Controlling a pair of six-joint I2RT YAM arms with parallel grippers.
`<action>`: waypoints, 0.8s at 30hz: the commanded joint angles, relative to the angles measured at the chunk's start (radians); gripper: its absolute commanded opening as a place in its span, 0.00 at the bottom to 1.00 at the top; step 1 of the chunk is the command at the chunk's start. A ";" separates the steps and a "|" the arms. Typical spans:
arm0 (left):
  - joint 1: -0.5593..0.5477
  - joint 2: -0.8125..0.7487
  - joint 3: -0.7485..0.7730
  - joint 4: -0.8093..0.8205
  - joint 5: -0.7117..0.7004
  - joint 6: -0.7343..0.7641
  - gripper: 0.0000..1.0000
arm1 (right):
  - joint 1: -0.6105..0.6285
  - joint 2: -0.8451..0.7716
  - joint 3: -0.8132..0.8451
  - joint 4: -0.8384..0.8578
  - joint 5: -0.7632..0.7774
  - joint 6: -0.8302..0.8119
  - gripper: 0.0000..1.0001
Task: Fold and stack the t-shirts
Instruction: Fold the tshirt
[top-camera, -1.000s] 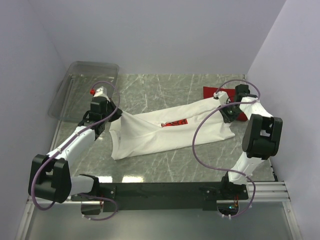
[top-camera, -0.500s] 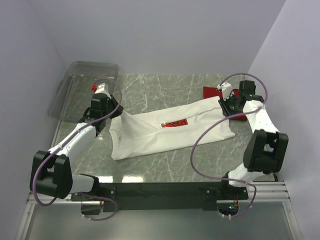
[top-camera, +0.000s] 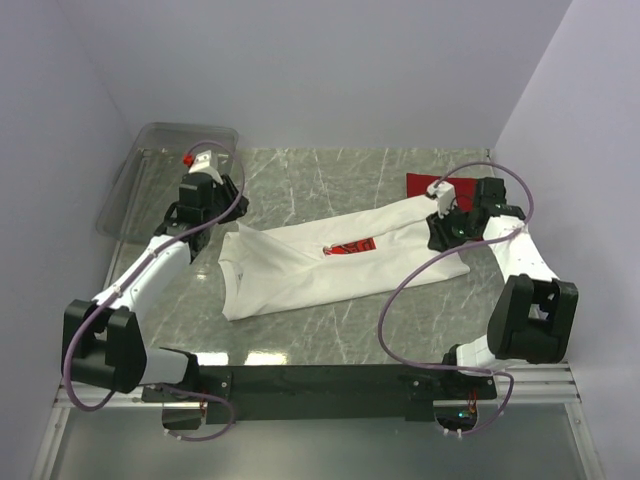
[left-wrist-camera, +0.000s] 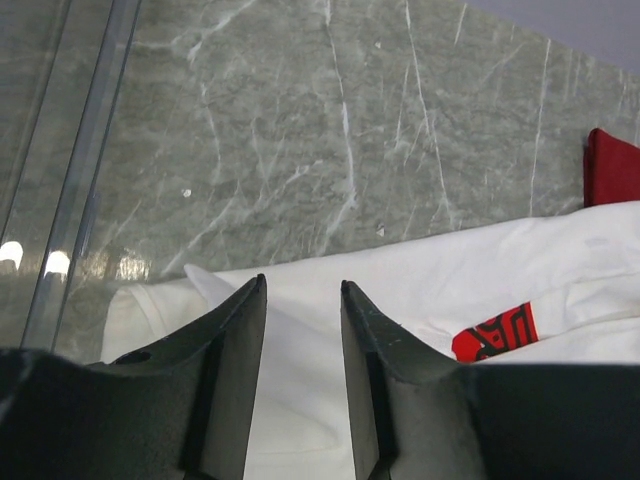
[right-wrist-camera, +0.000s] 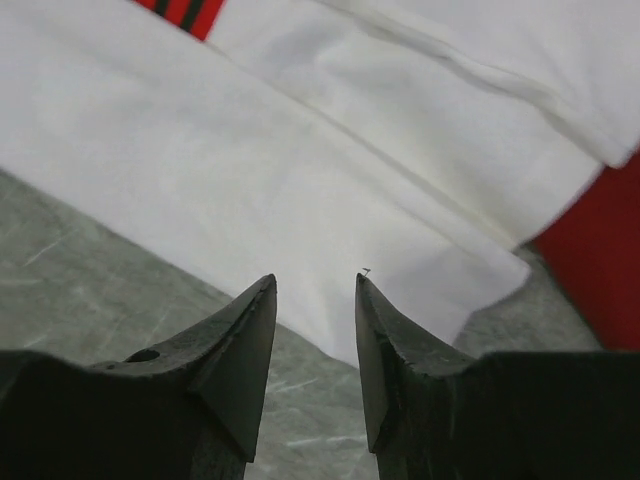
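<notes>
The white t-shirt (top-camera: 320, 265) lies stretched at an angle across the marble table, its red chest graphic (top-camera: 350, 246) facing up. My left gripper (top-camera: 216, 214) hovers over the shirt's left end, open, with only cloth showing below the gap (left-wrist-camera: 300, 290). The right gripper (top-camera: 438, 232) is open over the shirt's right end, near a corner of the hem (right-wrist-camera: 315, 282). The red t-shirt (top-camera: 424, 183) lies at the back right, partly under the white one and partly hidden by my right arm. It also shows in both wrist views (left-wrist-camera: 612, 165) (right-wrist-camera: 595, 250).
A clear plastic bin (top-camera: 165, 150) stands at the back left corner; its rim (left-wrist-camera: 80, 170) shows in the left wrist view. Walls close in the left, back and right sides. Bare marble (top-camera: 330, 180) lies behind the shirt and in front of it.
Both grippers have opened. The left one let go of the shirt's left end, which dropped flat, and drew back. The right arm's elbow swung toward the front of the table.
</notes>
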 joint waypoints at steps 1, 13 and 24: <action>-0.007 -0.083 -0.067 -0.034 0.020 -0.013 0.42 | 0.060 0.041 0.031 -0.116 -0.129 -0.102 0.45; -0.073 -0.439 -0.412 -0.271 0.001 -0.499 0.43 | 0.518 0.346 0.422 -0.170 -0.120 0.041 0.45; -0.130 -0.337 -0.416 -0.543 -0.153 -0.657 0.43 | 0.729 0.512 0.594 -0.027 -0.067 0.294 0.45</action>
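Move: The white t-shirt's near left corner lies about 22 cm back, 3 cm left and 18 cm below the left hand; the lifted sleeve tip is only some 2 cm back, 3 cm left and 16 cm below that hand. From the right hand, the left end of the red print is roughly 28 cm left, 1 cm back and 10 cm down. The folded red shirts sit about 11 cm ahead and 8 cm right of the right hand, 10 cm below. Bring the open left gripper back nearly 20 cm and down about 14 cm towards the white shirt's near left corner, tipping its fingers steeply downward. Meanwhile sweep the open right gripper some 30 cm left above the shirt to the left end of the red print, staying near its present height and turning about 35 degrees counter-clockwise. Grip nothing yet. ##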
